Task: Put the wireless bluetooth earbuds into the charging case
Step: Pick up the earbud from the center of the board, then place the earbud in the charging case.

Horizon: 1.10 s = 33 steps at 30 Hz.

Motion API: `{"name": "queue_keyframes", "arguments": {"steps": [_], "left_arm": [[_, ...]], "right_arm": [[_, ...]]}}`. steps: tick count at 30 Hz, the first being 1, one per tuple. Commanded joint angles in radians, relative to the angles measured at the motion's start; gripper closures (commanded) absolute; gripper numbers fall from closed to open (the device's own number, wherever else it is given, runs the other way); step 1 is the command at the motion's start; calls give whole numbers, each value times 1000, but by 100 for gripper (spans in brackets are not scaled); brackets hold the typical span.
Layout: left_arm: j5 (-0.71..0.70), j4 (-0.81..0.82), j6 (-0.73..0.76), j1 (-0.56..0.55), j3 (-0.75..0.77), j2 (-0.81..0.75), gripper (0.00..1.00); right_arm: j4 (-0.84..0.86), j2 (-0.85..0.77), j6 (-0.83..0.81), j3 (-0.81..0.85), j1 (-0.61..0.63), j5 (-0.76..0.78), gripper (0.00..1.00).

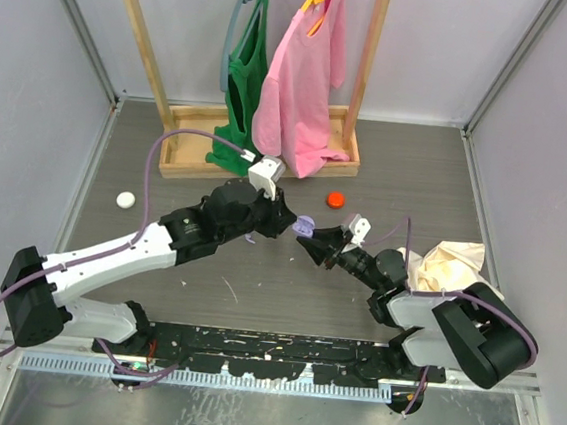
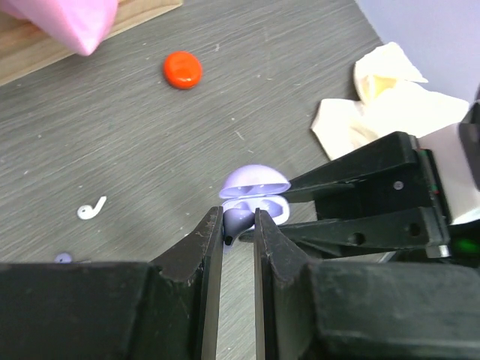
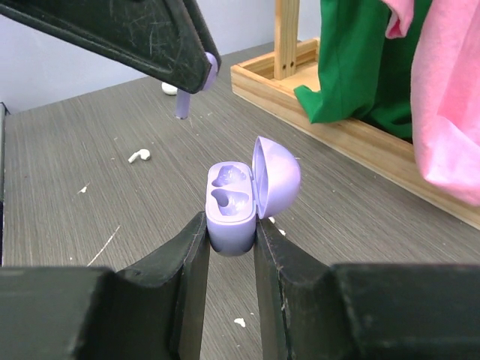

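Note:
My right gripper [image 3: 230, 229] is shut on the lavender charging case [image 3: 232, 214], holding it above the table with its lid [image 3: 277, 176] hinged open. Both sockets look empty. My left gripper [image 2: 238, 225] is shut on one pale lavender earbud [image 2: 238, 222], stem pointing down, just beside and above the case [image 2: 255, 199]. In the right wrist view that earbud [image 3: 187, 97] hangs from the left fingers [image 3: 150, 37] up and to the left of the case. A second tiny lavender piece [image 2: 64, 258] lies on the table. From above, both grippers meet at the case [image 1: 305, 225] mid-table.
A red cap [image 1: 336, 199] and a white cap [image 1: 125, 198] lie on the table. A crumpled cream cloth [image 1: 444, 266] sits by the right arm. At the back stands a wooden rack [image 1: 184, 153] with green and pink garments. A white hooked bit [image 2: 91, 208] lies nearby.

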Motion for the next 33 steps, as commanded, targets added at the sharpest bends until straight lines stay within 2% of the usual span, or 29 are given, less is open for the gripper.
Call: {"name": "queue_keyframes", "arguments": {"steps": [1, 18, 21, 33], "left_arm": [[63, 151, 16, -15, 3, -17, 82], [41, 332, 192, -89, -48, 16, 82], [43, 339, 214, -94, -47, 56, 83], [39, 360, 263, -104, -79, 57, 83]], "right_arm": [[203, 31, -18, -9, 6, -48, 99], [240, 28, -18, -22, 6, -54, 99], [240, 27, -18, -23, 6, -56, 99], [238, 19, -22, -26, 5, -49, 99]]}}
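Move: The open charging case, held in the right fingertips, lies about 6 cm to the right of the left hand, 1 cm nearer the base and some 3 cm below. From the right hand it is roughly 1 cm ahead, 1 cm left and 1 cm above. On the table, about 19 cm below the left hand, the orange case sits some 16 cm ahead and 10 cm right, and the other earbud about 5 cm ahead and 9 cm left. The earbud still pinched in the left fingers is brought onto the open case, its stem end meeting the hollow. The left hand travels about 5 cm right and 2 cm back, rising 2 cm before sinking again, while the wrist swings clockwise and tips up by some 10–15 degrees each way. The right hand keeps hold of the case, easing back and up about 1 cm, then holds still. ##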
